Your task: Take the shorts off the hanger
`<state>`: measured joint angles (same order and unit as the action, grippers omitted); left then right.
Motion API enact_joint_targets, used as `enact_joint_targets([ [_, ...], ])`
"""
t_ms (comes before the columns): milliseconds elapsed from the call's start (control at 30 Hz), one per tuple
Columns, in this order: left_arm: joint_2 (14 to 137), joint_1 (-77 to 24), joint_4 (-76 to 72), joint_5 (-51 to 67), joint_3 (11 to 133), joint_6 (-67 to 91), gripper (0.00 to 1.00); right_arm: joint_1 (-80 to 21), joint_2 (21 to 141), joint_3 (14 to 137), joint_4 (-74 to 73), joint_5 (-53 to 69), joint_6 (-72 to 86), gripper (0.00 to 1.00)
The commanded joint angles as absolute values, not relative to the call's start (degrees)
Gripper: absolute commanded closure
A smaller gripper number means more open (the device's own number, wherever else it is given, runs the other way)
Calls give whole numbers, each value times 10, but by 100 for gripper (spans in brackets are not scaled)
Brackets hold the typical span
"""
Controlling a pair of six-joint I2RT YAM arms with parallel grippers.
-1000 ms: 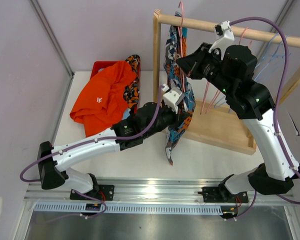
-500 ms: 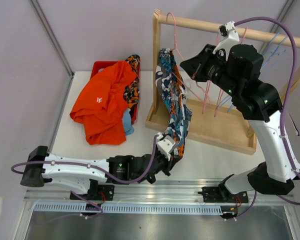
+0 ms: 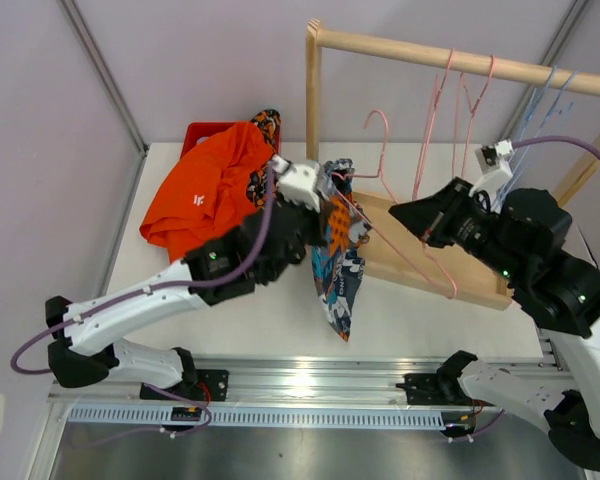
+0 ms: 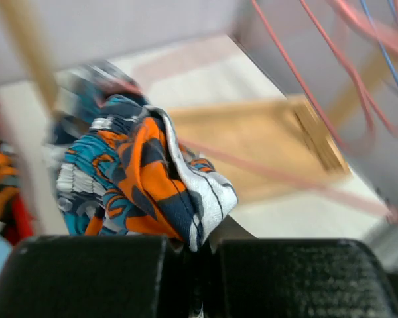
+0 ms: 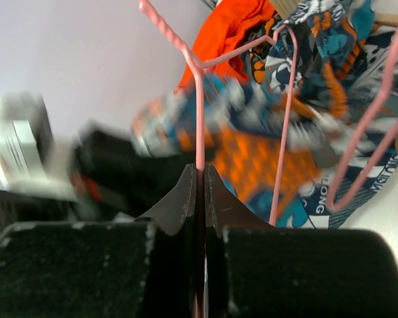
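Note:
The teal-orange-white wave-print shorts (image 3: 335, 275) hang bunched over the table from my left gripper (image 3: 323, 205), which is shut on their top edge. In the left wrist view the fabric (image 4: 139, 185) is pinched between the jaws (image 4: 202, 248). My right gripper (image 3: 400, 213) is shut on the wire of a pink hanger (image 3: 420, 262), held off the rail and tilted. In the right wrist view the wire (image 5: 200, 112) runs up from the closed jaws (image 5: 200, 173) across the shorts (image 5: 272, 156). The hanger's left end still touches the shorts' top folds.
A red bin (image 3: 202, 133) at the back left holds bright orange shorts (image 3: 205, 205) and blotched orange-black shorts (image 3: 266, 130). The wooden rack (image 3: 450, 55) with its base (image 3: 475, 275) stands behind. Empty pink hangers (image 3: 458, 100) and blue hangers (image 3: 542, 100) hang on its rail.
My left gripper swung from near the front edge up and back with the shorts. My right arm dropped down and right, taking the pink hanger off the rail.

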<state>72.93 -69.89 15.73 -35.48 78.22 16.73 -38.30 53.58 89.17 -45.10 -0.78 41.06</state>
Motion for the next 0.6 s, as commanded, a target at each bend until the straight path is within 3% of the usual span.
enact_joint_targets([
  [0,727,-645,259,-377,851,159,100,-386,519,939,-468,-17,432,100],
  [267,556,-722,466,-475,774,288,100,-386,616,1128,-510,-111,341,100],
  [433,529,-751,641,-530,883,333,100,-383,715,1238,-497,-146,272,100],
  [567,540,-750,651,-579,954,252,100,-351,768,1264,-474,-110,273,100],
])
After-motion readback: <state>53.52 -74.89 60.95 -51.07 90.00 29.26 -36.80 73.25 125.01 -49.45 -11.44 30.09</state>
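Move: The left hand grips the patterned shorts, and the red bin lies about 36 cm ahead, 28 cm to its left and 34 cm below. The orange shorts across it are about 30 cm ahead and 34 cm left. The pink hanger's left corner, by the shorts' waist, is some 13 cm straight ahead. The right hand, pinching the hanger, has the rod roughly 20 cm straight ahead and 18 cm higher, and the wooden tray 18 cm ahead, 20 cm right, far below. Leftward, after a short forward nudge, the left hand sweeps about 19 cm, dropping back and dipping before it rises, drawing the patterned shorts from the hanger towards the bin side; its grip stays shut. The right hand keeps its pinch on the pink hanger and lifts it some 12 cm, first easing back, then forward towards the rod, fingers tipping up. ##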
